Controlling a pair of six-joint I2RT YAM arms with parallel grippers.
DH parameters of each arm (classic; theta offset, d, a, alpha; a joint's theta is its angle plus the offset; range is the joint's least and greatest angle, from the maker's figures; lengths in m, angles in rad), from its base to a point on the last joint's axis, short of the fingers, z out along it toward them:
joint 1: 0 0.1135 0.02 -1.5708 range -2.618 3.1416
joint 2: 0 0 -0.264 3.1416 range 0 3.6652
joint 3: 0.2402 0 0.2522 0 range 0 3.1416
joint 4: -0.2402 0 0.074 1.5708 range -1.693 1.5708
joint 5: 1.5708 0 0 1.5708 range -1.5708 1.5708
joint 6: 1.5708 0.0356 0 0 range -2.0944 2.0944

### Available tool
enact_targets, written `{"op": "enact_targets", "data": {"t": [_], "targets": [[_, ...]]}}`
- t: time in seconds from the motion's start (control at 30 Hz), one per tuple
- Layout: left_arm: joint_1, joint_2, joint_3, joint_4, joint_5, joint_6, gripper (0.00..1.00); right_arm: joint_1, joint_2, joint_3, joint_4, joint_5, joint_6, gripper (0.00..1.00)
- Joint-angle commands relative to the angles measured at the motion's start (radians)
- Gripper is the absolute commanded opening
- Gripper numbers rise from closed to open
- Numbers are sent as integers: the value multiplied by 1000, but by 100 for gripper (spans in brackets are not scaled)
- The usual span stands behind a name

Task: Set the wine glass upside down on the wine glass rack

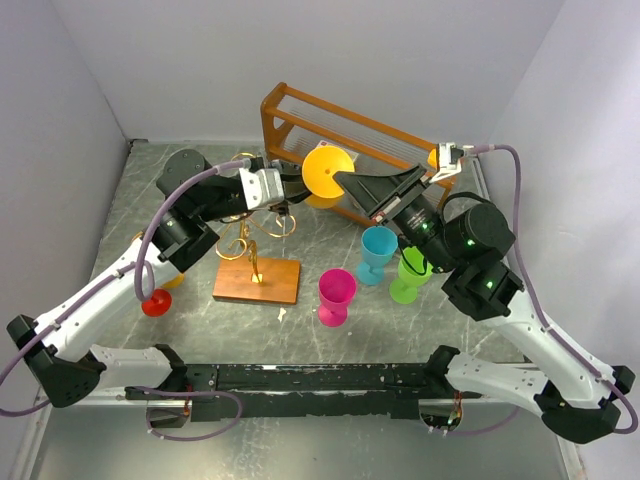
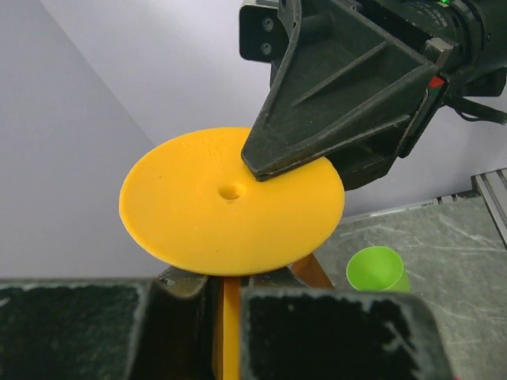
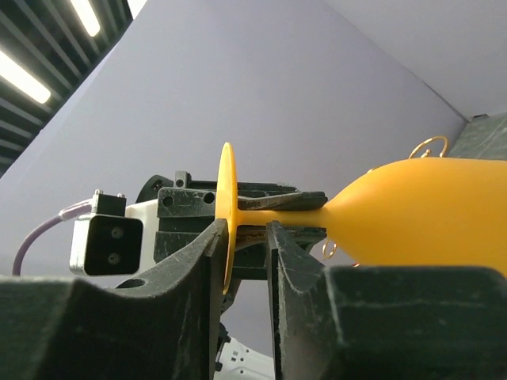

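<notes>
A yellow wine glass is held upside down above the table, its round foot facing up. My left gripper is shut on its thin stem. My right gripper straddles the foot's rim: the left finger lies against the disc, and the right finger stands a little off it, between the foot and the bowl. The gold wire wine glass rack stands on its wooden base just below the left gripper, with nothing hanging on it.
A large brown wooden shelf stands at the back. Pink, blue and green glasses stand upright right of the rack. A red glass lies by the left arm.
</notes>
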Motion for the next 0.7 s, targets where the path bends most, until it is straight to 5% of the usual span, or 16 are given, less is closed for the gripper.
{"op": "enact_targets", "data": {"t": [0.0, 0.13, 0.27, 0.5, 0.67], "targets": [[-4, -2, 18, 0, 46, 37, 7, 4, 10, 21, -17, -8, 22, 24], [-4, 1, 12, 9, 61, 30, 7, 4, 22, 16, -2, -34, 32, 18], [-4, -4, -2, 25, 56, 12, 10, 4, 24, 7, 13, -39, 48, 0], [-3, -72, -102, 125, -83, -91, 59, 4, 5, -3, 17, 19, 35, 0], [-4, -152, -172, 110, -185, -146, 67, 4, -8, -7, 7, 87, 3, 0]]}}
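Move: The left hand holds the upside-down yellow wine glass by its stem, with the glass's foot about 3 cm above its hand point. From the right hand, that foot's middle is some 3 cm to the left and 1 cm ahead, at the same height, with its rim between the half-open fingers. From the left hand, the wine glass rack is about level, 14 cm to the left and 30 cm below; the blue glass is 3 cm ahead, 10 cm right and 40 cm below. The right fingers shut on the near rim of the yellow glass's foot and pinch it flat between the tips, the right hand all but staying in place. Once they are closed, the left fingers spread wide off the stem; the left hand, already easing down, ends about 2 cm lower and backs off some 1.5 cm to the left, away from the right hand. ##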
